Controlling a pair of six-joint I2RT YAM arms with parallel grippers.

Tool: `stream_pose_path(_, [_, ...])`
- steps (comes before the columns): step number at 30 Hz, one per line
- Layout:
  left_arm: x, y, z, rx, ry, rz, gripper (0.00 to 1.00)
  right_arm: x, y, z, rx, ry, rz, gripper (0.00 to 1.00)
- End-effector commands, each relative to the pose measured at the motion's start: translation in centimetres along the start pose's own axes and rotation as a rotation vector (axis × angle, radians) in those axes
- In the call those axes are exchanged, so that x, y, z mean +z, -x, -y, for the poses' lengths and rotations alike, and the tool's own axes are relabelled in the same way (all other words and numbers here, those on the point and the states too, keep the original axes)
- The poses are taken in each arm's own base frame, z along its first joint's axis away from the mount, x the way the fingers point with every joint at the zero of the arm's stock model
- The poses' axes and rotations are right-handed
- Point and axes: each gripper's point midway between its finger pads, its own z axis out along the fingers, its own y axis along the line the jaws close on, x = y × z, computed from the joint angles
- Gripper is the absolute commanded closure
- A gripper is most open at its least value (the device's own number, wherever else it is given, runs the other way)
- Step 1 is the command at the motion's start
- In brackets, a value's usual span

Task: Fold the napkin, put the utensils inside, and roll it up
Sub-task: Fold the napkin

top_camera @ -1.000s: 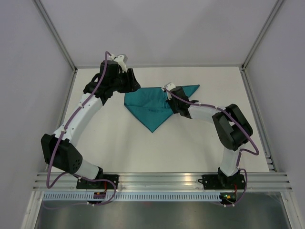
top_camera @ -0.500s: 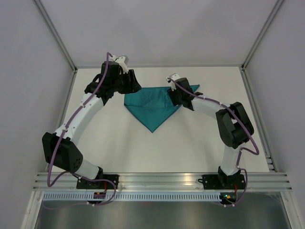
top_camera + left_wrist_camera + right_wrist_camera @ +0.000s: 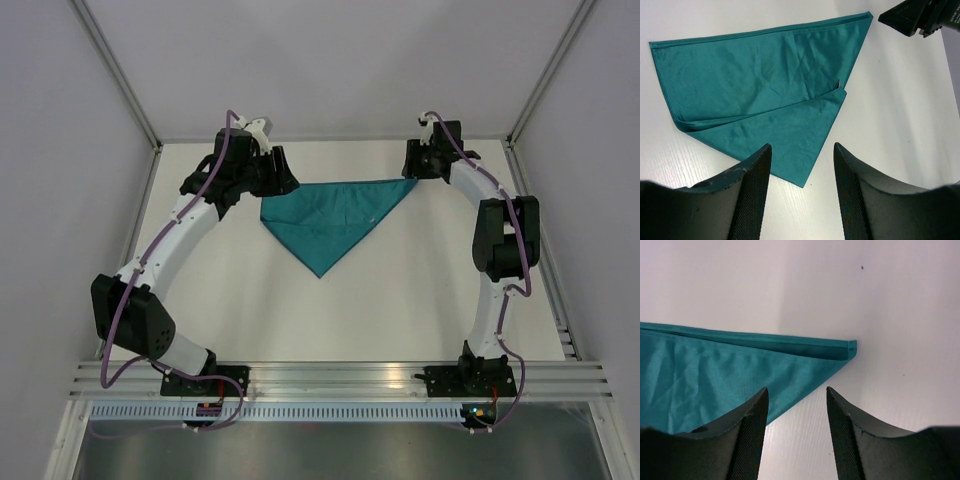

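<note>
The teal napkin (image 3: 330, 220) lies flat on the white table, folded into a triangle with its long edge to the back and its tip toward me. In the left wrist view the napkin (image 3: 765, 95) shows two layers that do not quite line up. My left gripper (image 3: 287, 183) hovers open over its left corner, and nothing sits between the jaws (image 3: 802, 146). My right gripper (image 3: 410, 165) is open just behind the right corner. That corner of the napkin (image 3: 715, 375) lies ahead of the right gripper (image 3: 796, 389), apart from the fingers. The utensils are out of view but for a tip peeking out of the fold at the napkin's right edge.
The white table (image 3: 400, 300) runs to a back wall just behind both grippers, with side rails left and right. The right gripper (image 3: 920, 17) shows at the top right of the left wrist view.
My right gripper has opened and pulled back from over the napkin's right half to the far right corner. The napkin now lies uncovered. The left arm has hardly moved.
</note>
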Motion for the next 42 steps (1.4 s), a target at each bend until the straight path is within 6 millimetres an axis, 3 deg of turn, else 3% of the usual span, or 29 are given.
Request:
stream_pose_path(1, [0.4, 0.1, 0.8, -0.014, -0.038, 0.012, 0.42, 0.7, -2.1, -0.6, 0.151, 0.083, -0.103, 0.44])
stream_pose_path(8, [0.3, -0.1, 0.8, -0.013, -0.038, 0.011, 0.42, 2.9, -3.6, 1.6, 0.276, 0.115, -0.147, 0.46])
stream_pose_path(14, [0.1, -0.2, 0.7, -0.014, -0.035, 0.012, 0.42, 4.5, -4.0, 1.4, 0.345, 0.15, -0.143, 0.46])
stream_pose_path(15, [0.1, -0.4, 0.6, -0.015, -0.032, 0.008, 0.42, 4.4, -3.9, 2.9, 0.387, 0.134, -0.133, 0.46])
stream_pose_path(17, [0.0, -0.4, 0.5, -0.013, -0.029, 0.013, 0.42, 4.8, -4.0, 3.3, 0.404, 0.136, -0.127, 0.48])
stream_pose_path(31, [0.2, -1.3, 0.2, -0.021, -0.024, -0.008, 0.42, 6.3, -4.4, 4.1, 0.468, 0.157, -0.083, 0.57])
stream_pose_path(34, [0.2, -1.3, 0.2, -0.022, -0.021, -0.007, 0.42, 6.4, -4.2, 3.9, 0.471, 0.168, -0.066, 0.62])
stream_pose_path(36, [0.2, -1.5, 0.1, -0.023, -0.021, -0.01, 0.42, 6.3, -4.1, 3.7, 0.477, 0.178, -0.062, 0.71])
stream_pose_path(42, [0.2, -1.6, 0.1, -0.023, -0.022, -0.012, 0.42, 5.0, -2.0, 2.9, 0.461, 0.221, 0.013, 0.85])
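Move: The napkin's far right corner lies close by the open right hand: about 3 cm ahead, 3 cm to its right and some 9 cm below. The tip of the folded flap, with the knife just peeking out, is about 8 cm back and 9 cm to the right hand's left; the napkin's near point is roughly 24 cm back and 23 cm left, all at table height. From the left hand the far right corner is some 17 cm ahead, 35 cm right and 24 cm below. Downward first, the right hand drops about 7 cm quickly to the table beside the napkin's far right corner, then eases forward some 3 cm along the table. It rolls about 25 degrees, left side up, and tips a little further down while the fingers close and pinch the corner. The left hand, still open, sinks about 3 cm well clear of the cloth. ##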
